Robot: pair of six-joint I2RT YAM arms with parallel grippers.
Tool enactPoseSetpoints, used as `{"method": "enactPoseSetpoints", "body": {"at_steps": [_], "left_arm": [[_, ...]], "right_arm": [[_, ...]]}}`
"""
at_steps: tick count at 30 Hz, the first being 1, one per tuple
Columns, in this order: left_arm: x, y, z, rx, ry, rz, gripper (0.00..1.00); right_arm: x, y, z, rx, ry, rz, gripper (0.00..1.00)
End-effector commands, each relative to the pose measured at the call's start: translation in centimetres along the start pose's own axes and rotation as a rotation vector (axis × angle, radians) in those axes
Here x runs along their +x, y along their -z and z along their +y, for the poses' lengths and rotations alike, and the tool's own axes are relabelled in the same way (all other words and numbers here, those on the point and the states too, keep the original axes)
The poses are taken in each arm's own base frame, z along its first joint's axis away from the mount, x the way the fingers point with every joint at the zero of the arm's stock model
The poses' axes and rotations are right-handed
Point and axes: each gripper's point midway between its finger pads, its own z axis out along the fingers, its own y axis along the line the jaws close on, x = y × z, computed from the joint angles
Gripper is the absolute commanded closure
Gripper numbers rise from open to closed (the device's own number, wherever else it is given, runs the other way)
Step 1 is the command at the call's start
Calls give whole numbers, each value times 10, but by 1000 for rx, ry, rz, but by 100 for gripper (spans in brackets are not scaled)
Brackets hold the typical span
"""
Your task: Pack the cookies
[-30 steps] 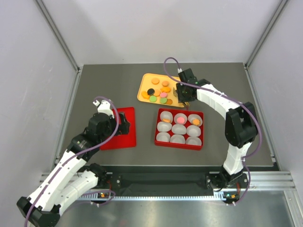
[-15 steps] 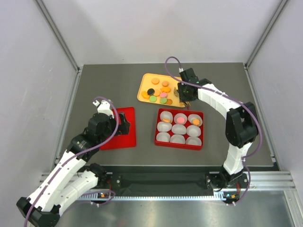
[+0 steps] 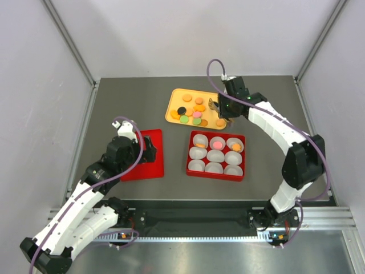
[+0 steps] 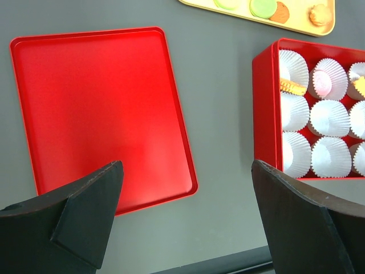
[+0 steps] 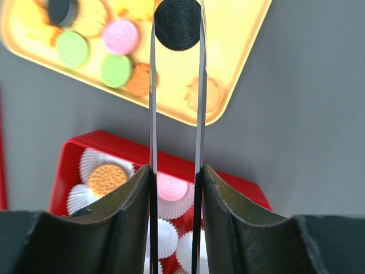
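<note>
Cookies (image 3: 194,112) in orange, green, pink and black lie on a yellow tray (image 3: 178,96). My right gripper (image 3: 216,107) hangs above the tray's right end, shut on a black cookie (image 5: 178,24) pinched edge-on between its thin blades. Below it stands a red box (image 3: 244,157) of white paper cups. The back row holds an orange cookie (image 5: 107,178), a pink cookie (image 5: 171,187) and another orange one (image 3: 235,146). My left gripper (image 4: 185,222) is open and empty, well above the right half of a flat red lid (image 4: 97,108).
The red box (image 4: 265,108) sits right of the lid with a strip of grey table between them. The other cups in the box show no cookie. Grey walls enclose the table on three sides, and a black rail runs along the near edge.
My right gripper closed a little on a black cookie and rose from the tray, shifting slightly back and right. The left arm has not moved.
</note>
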Motion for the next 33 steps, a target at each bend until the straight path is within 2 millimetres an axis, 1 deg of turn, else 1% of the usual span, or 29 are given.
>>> {"method": "enactPoseSetpoints", "body": {"at_steps": [1,2,3,4,5,6,7,8,9,11,12,14,15,16,17,18,19,20,22,23,24,26,28,29,33], "left_arm": [[-4,-1,-2,1,5,-16,1],[-4,-1,-1,1,5,-15,1],[-4,-1,-1,1,5,-15,1],[-4,-1,-2,2,5,-14,1],[-4,-1,-2,2,5,-14,1],[-4,-1,-2,2,5,-14,1],[-4,-1,-2,1,5,-13,1],[-4,-1,-2,3,5,-16,1],[-4,-1,-2,1,5,-13,1],[-3,-1,-2,3,5,-12,1],[-4,-1,-2,4,5,-15,1],[-4,-1,-2,2,5,-14,1],[-4,-1,-2,3,5,-16,1],[-4,-1,-2,3,5,-16,1],[-4,-1,-2,3,5,-16,1],[-5,0,-2,3,6,-17,1],[-4,-1,-2,3,5,-16,1],[-4,-1,-2,3,5,-16,1],[-4,-1,-1,1,5,-15,1],[-4,-1,-1,1,5,-15,1],[-4,-1,-1,0,5,-17,1],[-4,-1,-1,-1,5,-16,1],[-5,-1,-1,-4,7,-19,1],[-4,-1,0,-5,7,-18,1],[-4,-2,-1,-5,4,-11,1]], "right_arm": [[-32,52,6,-69,-24,-142,69],[-24,53,7,-76,-21,-131,69],[-21,57,8,-82,-24,-132,69],[-22,68,10,-94,-21,-154,69],[-18,72,10,-96,-18,-154,69],[-8,72,12,-102,-20,-142,69],[-7,82,14,-115,-19,-161,69],[-3,86,14,-119,-20,-161,69],[6,91,17,-131,-18,-160,69],[14,97,19,-140,-16,-163,69],[22,103,21,-149,-15,-164,69],[31,109,24,-165,-14,-164,69],[39,115,28,-180,-17,-168,69],[43,118,30,-190,-15,-168,69],[51,118,32,-195,-22,-155,69],[56,124,38,-212,-13,-158,69],[62,125,42,-221,-9,-150,69],[73,126,52,-240,6,-132,70],[82,129,57,-243,13,-127,69],[94,129,66,-259,26,-108,69],[97,131,67,-257,30,-110,69],[110,131,74,-265,42,-93,69],[117,131,77,-269,45,-89,69],[120,133,82,-283,47,-87,69],[133,123,89,-271,69,-56,69]]}}
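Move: The right hand already holds the tongs with the black cookie lifted in their tips. The empty middle cup of the red box's left column lies about 9 cm back and 10 cm left of that hand, some 16 cm below it. The orange-cookie cup is about 8 cm farther out than that cup; the pink-cookie cup lies 1 cm back and 2 cm left of the hand. From the left hand, the empty cup is some 10 cm ahead and 20 cm right, 19 cm lower. Keeping its grip on the tongs and the black cookie pinched in their tips, the right hand rises about 5 cm while it starts drawing back from over the yellow tray, then carries on back towards the red box, some 20 cm in all. In the second half it also edges about 5 cm left and sinks again by nearly as much as it rose, turning some 15 degrees counter-clockwise so the tips come above the box's left column, still short of setting down. ##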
